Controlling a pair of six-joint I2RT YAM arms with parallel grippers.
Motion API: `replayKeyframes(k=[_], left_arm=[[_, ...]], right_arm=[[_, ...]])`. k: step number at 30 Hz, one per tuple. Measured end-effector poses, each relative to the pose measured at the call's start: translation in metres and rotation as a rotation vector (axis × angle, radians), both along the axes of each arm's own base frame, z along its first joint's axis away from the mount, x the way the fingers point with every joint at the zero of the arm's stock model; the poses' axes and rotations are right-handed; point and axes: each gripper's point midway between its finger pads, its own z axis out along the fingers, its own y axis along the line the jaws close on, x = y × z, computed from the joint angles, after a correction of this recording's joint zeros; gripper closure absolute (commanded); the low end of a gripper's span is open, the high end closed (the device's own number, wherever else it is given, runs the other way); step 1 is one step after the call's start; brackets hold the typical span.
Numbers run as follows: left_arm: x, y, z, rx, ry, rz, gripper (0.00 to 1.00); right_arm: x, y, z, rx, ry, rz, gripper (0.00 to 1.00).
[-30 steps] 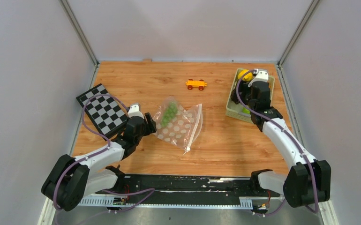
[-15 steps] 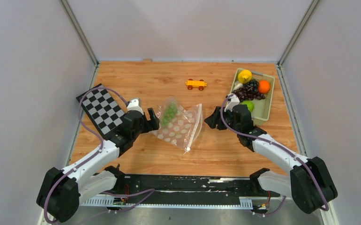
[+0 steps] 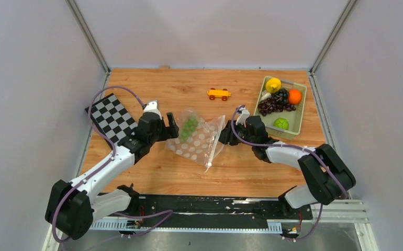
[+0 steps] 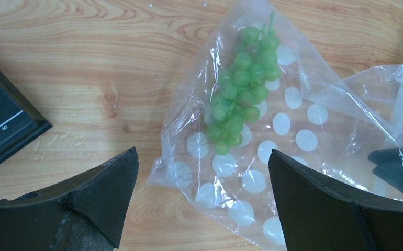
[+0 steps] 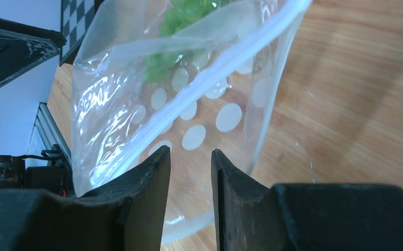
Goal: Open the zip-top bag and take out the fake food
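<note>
The zip-top bag [image 3: 202, 142] lies flat mid-table, clear with whitish dots, and a green grape bunch [image 3: 190, 125] is inside it. My left gripper [image 3: 171, 129] hovers wide open at its left corner; in the left wrist view the bag [image 4: 293, 112] and grapes [image 4: 238, 97] lie beyond the left gripper [image 4: 203, 154]. My right gripper [image 3: 224, 137] is low at the bag's right, zip edge. In the right wrist view the bag [image 5: 136, 99] gapes at its mouth. The right gripper [image 5: 190, 151] has a narrow gap, with the lower lip's plastic lying in it.
A pale green tray [image 3: 300, 117] at the right holds a lemon [image 3: 273, 84], an orange ball [image 3: 294, 97], purple grapes [image 3: 273, 103], a white mushroom [image 3: 265, 95] and a green round piece [image 3: 280, 123]. An orange toy car [image 3: 219, 93] sits behind the bag. A checkerboard [image 3: 110, 117] lies left.
My right arm swung from the tray down to the bag's zip edge while its jaws narrowed. My left gripper opened wide and rose away from the bag's left corner.
</note>
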Motion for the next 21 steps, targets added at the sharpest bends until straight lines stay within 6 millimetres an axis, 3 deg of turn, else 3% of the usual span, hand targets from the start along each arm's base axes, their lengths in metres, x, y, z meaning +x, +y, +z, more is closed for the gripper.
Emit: replayKeyframes(k=[10,14,21], left_arm=[[0.05,-0.002,-0.004,-0.005,0.083,0.009,0.02],[0.071,-0.007,-0.011,-0.007,0.116,0.006,0.02],[0.105,-0.022,-0.024,-0.017,0.146,-0.01,0.07]], right_arm=[[0.043,0.039,0.018,0.11,-0.054,0.045,0.65],[0.058,0.054,0.006,0.152,-0.029,0.056,0.65],[0.061,0.061,-0.027,0.17,0.036,0.058,0.64]])
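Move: Ahead and to the right of the open left hand lie the green grapes inside the bag, about 6 cm farther out, 10 cm right and 11 cm below; the bag's closed corner is some 8 cm beyond them. From the right hand the grapes are roughly 5 cm ahead, 16 cm left and 7 cm below. The bag mouth is right at that hand, 2 cm back and 3 cm left, with the zip slider 13 cm back, 7 cm left. Reaching deeper through the bag mouth towards the grapes, the right hand goes about 6 cm forward and as far left, first rising slightly, then dipping to nearly 3 cm below its start, fingers still partly open. Meanwhile the left hand sweeps some 10 cm forward above the bag towards its closed corner, edging right and down and tipping its still wide-open fingers some 8 degrees downward. ##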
